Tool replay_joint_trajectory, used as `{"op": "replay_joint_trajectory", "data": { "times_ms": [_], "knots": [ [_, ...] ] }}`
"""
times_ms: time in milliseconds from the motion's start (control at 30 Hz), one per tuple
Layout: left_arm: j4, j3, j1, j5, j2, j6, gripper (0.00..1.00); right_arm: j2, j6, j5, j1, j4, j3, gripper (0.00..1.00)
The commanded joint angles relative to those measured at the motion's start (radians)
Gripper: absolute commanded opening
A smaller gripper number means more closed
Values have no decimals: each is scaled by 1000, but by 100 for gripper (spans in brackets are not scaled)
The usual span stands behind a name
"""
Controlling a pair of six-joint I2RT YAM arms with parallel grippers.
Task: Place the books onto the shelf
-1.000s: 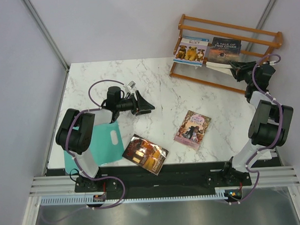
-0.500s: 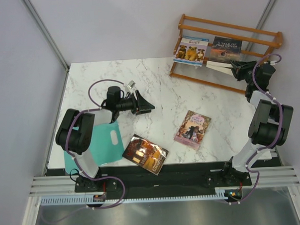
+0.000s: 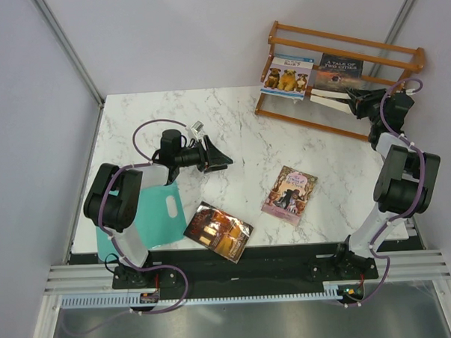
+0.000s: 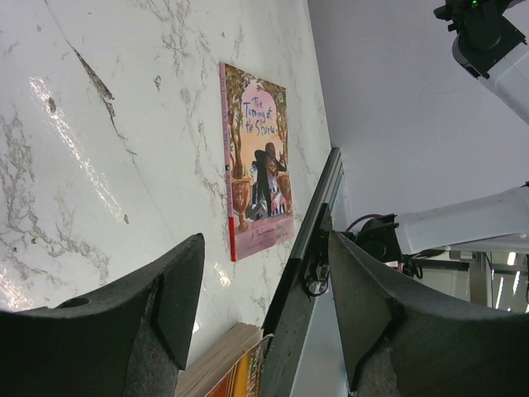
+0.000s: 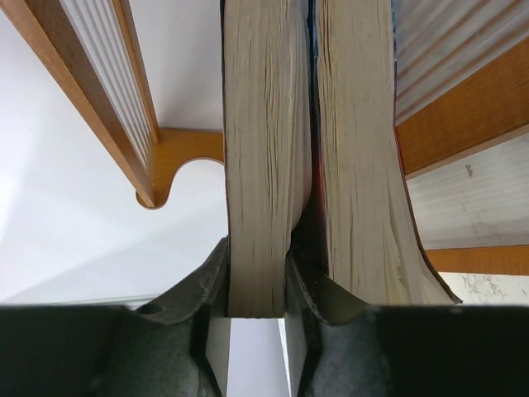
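Observation:
The shelf (image 3: pixel 370 47) stands at the far right with two books leaning on it: a light-blue one with dogs (image 3: pixel 286 75) and the dark "A Tale of Two Cities" (image 3: pixel 337 72). My right gripper (image 3: pixel 351 100) is at the shelf, shut on "A Tale of Two Cities", whose page edges face the camera, pressed against a neighbouring book (image 5: pixel 357 165). A pink-purple book (image 3: pixel 289 194) and a dark red-brown book (image 3: pixel 218 231) lie flat on the table. My left gripper (image 3: pixel 219 160) hovers open over the table's middle, holding nothing, and its wrist view shows the pink-purple book (image 4: pixel 256 157) ahead.
A teal flat sheet (image 3: pixel 156 213) with a handle hole lies under the left arm at the near left. Wooden rails (image 5: pixel 99 83) of the shelf flank the held book. A black rail (image 4: pixel 310 248) runs along the table's near edge.
My right gripper has nudged its book slightly further up against the shelf. The left arm has not moved.

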Motion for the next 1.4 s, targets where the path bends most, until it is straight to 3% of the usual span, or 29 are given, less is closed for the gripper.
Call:
{"op": "replay_joint_trajectory", "data": {
  "times_ms": [0,133,200,400,667,967,1133,1367],
  "knots": [
    [29,10,-3,17,-31,20,68,-21,-3,-41,-3,28,10,39],
    [29,10,-1,15,-31,20,68,-66,-49,-47,-3,-30,7,58],
    [29,10,-3,17,-32,18,68,-93,-106,-47,-3,-114,27,75],
    [34,6,-3,15,-38,18,68,-153,-253,-37,-21,-327,68,96],
    [54,-16,-3,18,-34,17,68,-282,-460,52,-47,-637,65,98],
    [103,-46,-3,28,-14,-2,68,-461,-773,400,-47,-864,32,98],
    [123,-48,-3,31,-2,-12,68,-446,-797,587,-49,-929,25,98],
    [128,-56,-3,34,-3,-12,68,-394,-761,678,-51,-944,65,98]
  ]
}}
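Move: The right hand still pinches A Tale of Two Cities near its lower right corner; the book's middle is about 4 cm ahead, 4 cm left and 3 cm up. Jane Eyre lies right behind it, some 4 cm ahead and 4 cm left, level with the hand. The bear book is about 6 cm ahead and 16 cm left, and the Shrew book on the table some 30 cm back, 22 cm left and 22 cm below. From the left hand, A Tale is roughly 22 cm ahead, 32 cm right and 13 cm higher. The right fingers let go of A Tale of Two Cities, spreading from a narrow pinch to wide open, while the hand eases up about 2 cm off its lower right corner. It then draws back about 14 cm, swinging 7 or 8 cm to the right late on and sinking again at the end, clear of both books, as the wrist rolls its left side down some 40 degrees and tips down about 30, so that the open fingers come to face the table. ##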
